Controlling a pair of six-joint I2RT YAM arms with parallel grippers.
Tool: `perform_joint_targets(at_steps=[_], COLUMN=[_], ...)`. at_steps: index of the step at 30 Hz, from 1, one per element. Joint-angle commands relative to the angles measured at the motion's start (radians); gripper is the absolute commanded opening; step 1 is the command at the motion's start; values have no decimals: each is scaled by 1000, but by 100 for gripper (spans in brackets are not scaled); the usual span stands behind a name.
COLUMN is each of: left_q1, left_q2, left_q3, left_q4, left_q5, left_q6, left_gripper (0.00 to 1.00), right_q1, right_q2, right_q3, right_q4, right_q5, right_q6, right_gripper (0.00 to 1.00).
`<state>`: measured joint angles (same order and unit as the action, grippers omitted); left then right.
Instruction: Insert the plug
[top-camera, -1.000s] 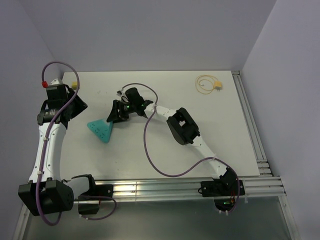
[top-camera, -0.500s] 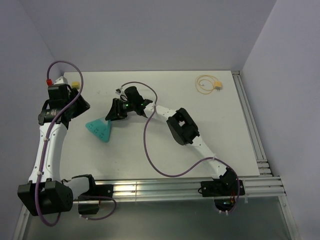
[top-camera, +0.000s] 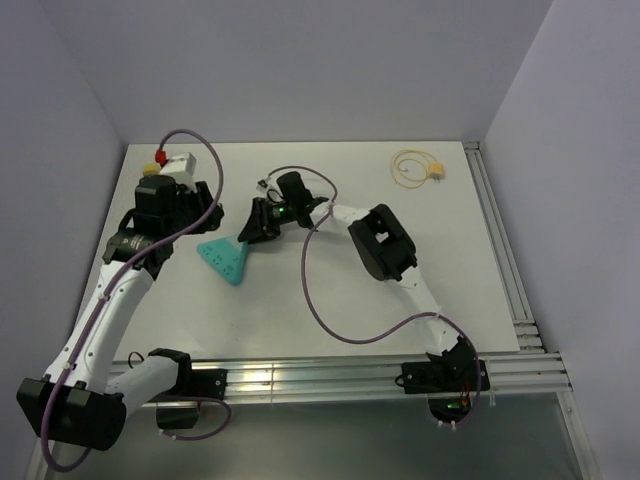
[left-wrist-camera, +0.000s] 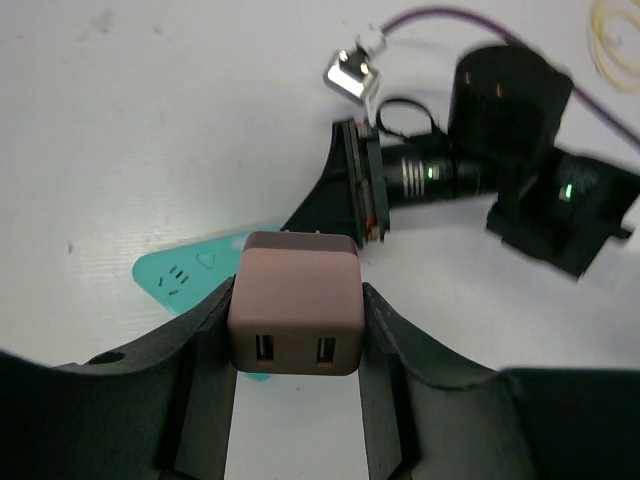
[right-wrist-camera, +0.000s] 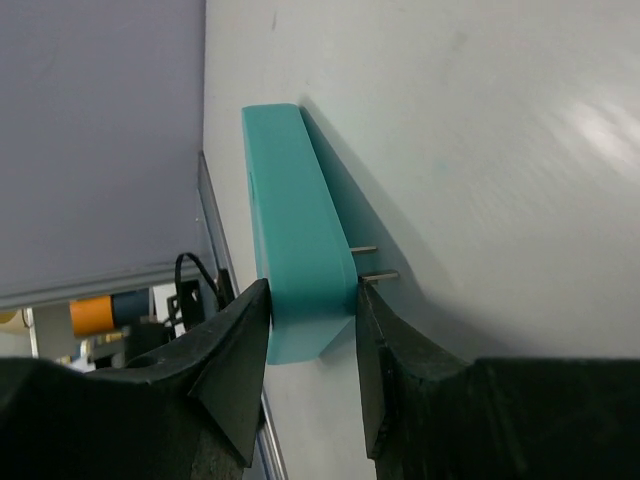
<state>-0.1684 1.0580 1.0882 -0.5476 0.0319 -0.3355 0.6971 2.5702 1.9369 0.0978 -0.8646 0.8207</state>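
Note:
The plug (left-wrist-camera: 295, 300) is a mauve cube charger with two USB ports facing the left wrist camera. My left gripper (left-wrist-camera: 297, 335) is shut on its sides and holds it well above the table, left of the teal socket block (top-camera: 225, 262). From above, that gripper (top-camera: 195, 215) hides the plug. My right gripper (top-camera: 252, 228) is shut on the block's far corner. In the right wrist view its fingers (right-wrist-camera: 310, 300) pinch the block (right-wrist-camera: 295, 220) across its thickness. Two thin metal pins (right-wrist-camera: 372, 263) stick out of the block on the side facing the table.
A small yellow connector on a coiled pale cable (top-camera: 415, 170) lies at the far right of the table. Purple arm cables (top-camera: 320, 320) loop over the middle. Aluminium rails (top-camera: 505, 260) run along the right and near edges. Walls close in the back and the sides.
My left arm has swung right from the far-left corner to beside the teal block. My right gripper has closed on the block, and the two have shifted slightly right.

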Motion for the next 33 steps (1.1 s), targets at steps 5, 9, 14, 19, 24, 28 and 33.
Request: perform_joint_targets(at_steps=[5, 9, 14, 19, 24, 28, 33], left_q1=[-63, -77, -97, -121, -120, -98, -97], left_q2=[-17, 27, 101, 151, 54, 22, 66], left_q3=[-68, -71, -87, -138, -306, -353, -360], left_q4=[193, 215, 247, 319, 406, 367, 351], left_q5=[196, 278, 313, 296, 295, 329, 344], left_q6=[290, 444, 568, 728, 842, 851, 842], left_gripper=[0, 0, 0, 0, 0, 0, 0], right_q1=[-143, -173, -185, -185, -189, -189, -186], right_q2=[-179, -200, -191, -166, -166, -171, -173], right_q3=[-150, -199, -230, -204, -194, -199, -207], right_q4=[-212, -231, -190, -199, -205, -187, -145], right_q5=[-22, -59, -91, -117, -146, -155, -172], right_q6=[-305, -351, -347, -347, -344, -330, -302], right_gripper=[0, 0, 0, 0, 0, 0, 0])
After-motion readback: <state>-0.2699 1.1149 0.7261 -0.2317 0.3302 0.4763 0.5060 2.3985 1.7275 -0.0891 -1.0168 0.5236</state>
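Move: The teal outlet block, pinched by one corner in the right gripper, lies nearly under the left gripper and its held brown plug: some 20 cm below, about 4 cm ahead, level sideways. The right fingertips are about 8 cm ahead, 5 cm right and 20 cm below the left. From the right hand, the block's middle is about 5 cm left, 4 cm back and 1 cm below; the brown plug is roughly 8 cm back, 5 cm left and 20 cm above. Draw the right gripper about 11 cm to the right and slightly forward at nearly constant height, keeping the teal block's corner pinched, then hold it there. Bring the left gripper right after it, then down some 11 cm in all towards the block, turning it about 45 degrees clockwise with its left side rolling up, the brown plug still gripped. ##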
